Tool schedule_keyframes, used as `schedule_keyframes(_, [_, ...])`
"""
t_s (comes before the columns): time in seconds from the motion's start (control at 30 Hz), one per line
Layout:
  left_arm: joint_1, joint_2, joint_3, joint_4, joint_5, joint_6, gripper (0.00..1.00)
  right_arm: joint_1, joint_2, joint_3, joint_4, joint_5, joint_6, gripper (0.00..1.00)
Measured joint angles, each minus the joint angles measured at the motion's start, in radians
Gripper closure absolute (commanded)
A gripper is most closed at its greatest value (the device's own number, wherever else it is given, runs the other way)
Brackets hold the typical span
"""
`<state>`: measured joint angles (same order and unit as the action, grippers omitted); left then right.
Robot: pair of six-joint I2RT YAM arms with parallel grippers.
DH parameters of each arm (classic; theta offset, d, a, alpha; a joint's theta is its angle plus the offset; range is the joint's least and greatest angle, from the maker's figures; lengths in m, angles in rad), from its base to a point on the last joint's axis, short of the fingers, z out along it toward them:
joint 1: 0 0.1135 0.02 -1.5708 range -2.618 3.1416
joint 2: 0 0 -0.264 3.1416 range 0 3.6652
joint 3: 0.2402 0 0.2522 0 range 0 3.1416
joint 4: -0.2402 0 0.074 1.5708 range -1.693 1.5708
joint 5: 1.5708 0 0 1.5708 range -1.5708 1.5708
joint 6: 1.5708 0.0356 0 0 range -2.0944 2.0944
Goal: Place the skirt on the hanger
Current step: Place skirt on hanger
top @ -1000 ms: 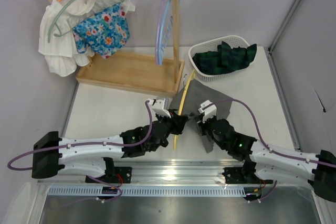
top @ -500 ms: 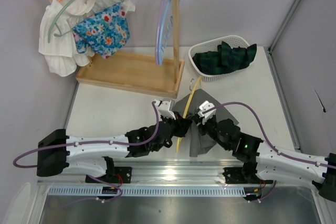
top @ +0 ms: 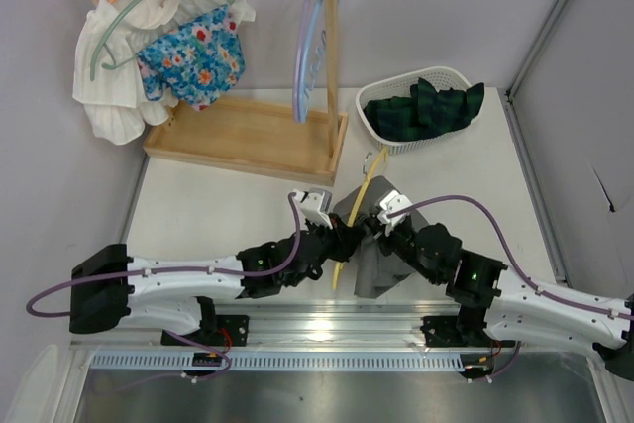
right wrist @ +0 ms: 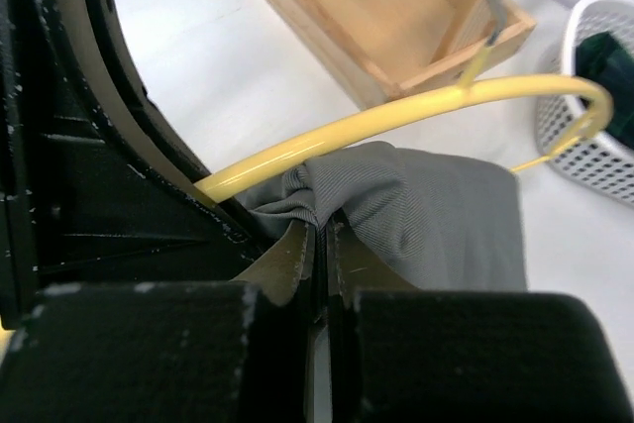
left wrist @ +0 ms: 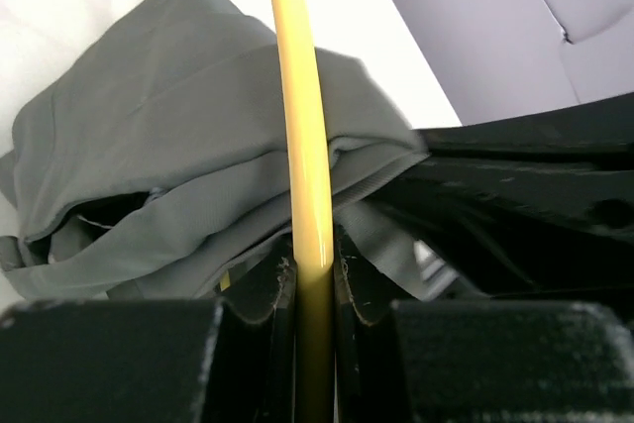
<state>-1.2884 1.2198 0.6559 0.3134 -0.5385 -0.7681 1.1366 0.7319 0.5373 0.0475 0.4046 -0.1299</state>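
Observation:
A yellow hanger (top: 355, 213) lies slanted across the table's middle, hook end toward the basket. My left gripper (top: 342, 241) is shut on its bar (left wrist: 300, 136), fingers tight on both sides. The grey skirt (top: 382, 257) is bunched beside and partly under the hanger. My right gripper (top: 370, 227) is shut on a fold of the skirt (right wrist: 436, 210) right next to the hanger bar (right wrist: 396, 112). The two grippers (left wrist: 315, 266) (right wrist: 322, 237) nearly touch. In the left wrist view the skirt (left wrist: 168, 146) lies folded behind the bar.
A wooden clothes rack (top: 248, 136) stands at the back left with a white garment (top: 114, 86), a floral garment (top: 193, 56) and a lavender hanger (top: 307, 47). A white basket (top: 396, 141) of dark plaid cloth sits at the back right.
The right gripper has lifted its fold of the skirt a little higher. The left arm shifted right with the hanger.

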Motion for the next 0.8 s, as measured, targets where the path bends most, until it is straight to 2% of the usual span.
schedule_keyframes(0.1, [0.003, -0.014, -0.012, 0.022, 0.038, 0.03, 1.0, 0.001, 0.024, 0.0, -0.008, -0.023, 0.036, 0.87])
schedule_keyframes(0.13, [0.005, -0.021, -0.018, 0.033, 0.053, 0.04, 1.0, 0.002, 0.031, 0.0, -0.011, -0.031, 0.048, 0.8])
schedule_keyframes(0.17, [0.008, -0.034, -0.026, 0.041, 0.068, 0.05, 1.0, 0.001, 0.037, 0.0, -0.016, -0.037, 0.063, 0.57])
schedule_keyframes(0.27, [0.019, -0.095, -0.064, 0.042, 0.114, 0.072, 1.0, -0.014, 0.033, 0.003, -0.07, -0.023, 0.124, 0.18])
schedule_keyframes(0.37, [0.031, -0.151, -0.082, 0.024, 0.153, 0.088, 1.0, -0.036, 0.013, 0.034, -0.162, -0.012, 0.207, 0.01])
schedule_keyframes(0.57, [0.071, -0.23, -0.082, 0.067, 0.181, 0.112, 1.0, -0.136, -0.072, 0.207, -0.405, -0.075, 0.412, 0.01])
schedule_keyframes(0.8, [0.127, -0.286, -0.071, 0.035, 0.259, 0.21, 1.0, -0.409, -0.059, 0.467, -0.576, -0.085, 0.568, 0.01])
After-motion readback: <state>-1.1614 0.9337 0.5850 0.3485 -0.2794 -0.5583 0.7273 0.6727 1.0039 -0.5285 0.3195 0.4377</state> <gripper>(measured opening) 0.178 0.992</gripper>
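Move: The right fingers still pinch the grey skirt's waistband beside the yellow hanger; the skirt's middle lies about 2 cm ahead of them, 2 cm right and 8 cm down. From them the hanger's hook is some 12 cm ahead and level sideways, the laundry basket roughly 33 cm ahead, 11 cm right and 16 cm lower. The left hand still grips the hanger, with the skirt's middle about 2 cm ahead, 7 cm right and 7 cm below. The right hand dips two or three centimetres as its shut fingers spring wide open and let go of the waistband, then backs out upward and to the right, away from hanger and skirt, ending about 10 cm higher and 10 cm farther right, a little forward, while it rolls left side up, tips down and turns clockwise by some 20 to 25 degrees each. Keeping its grip on the hanger, the left hand first eases back slightly, then lifts it about 7 cm and carries it some 4 cm left, its fingers tipping up a little. ##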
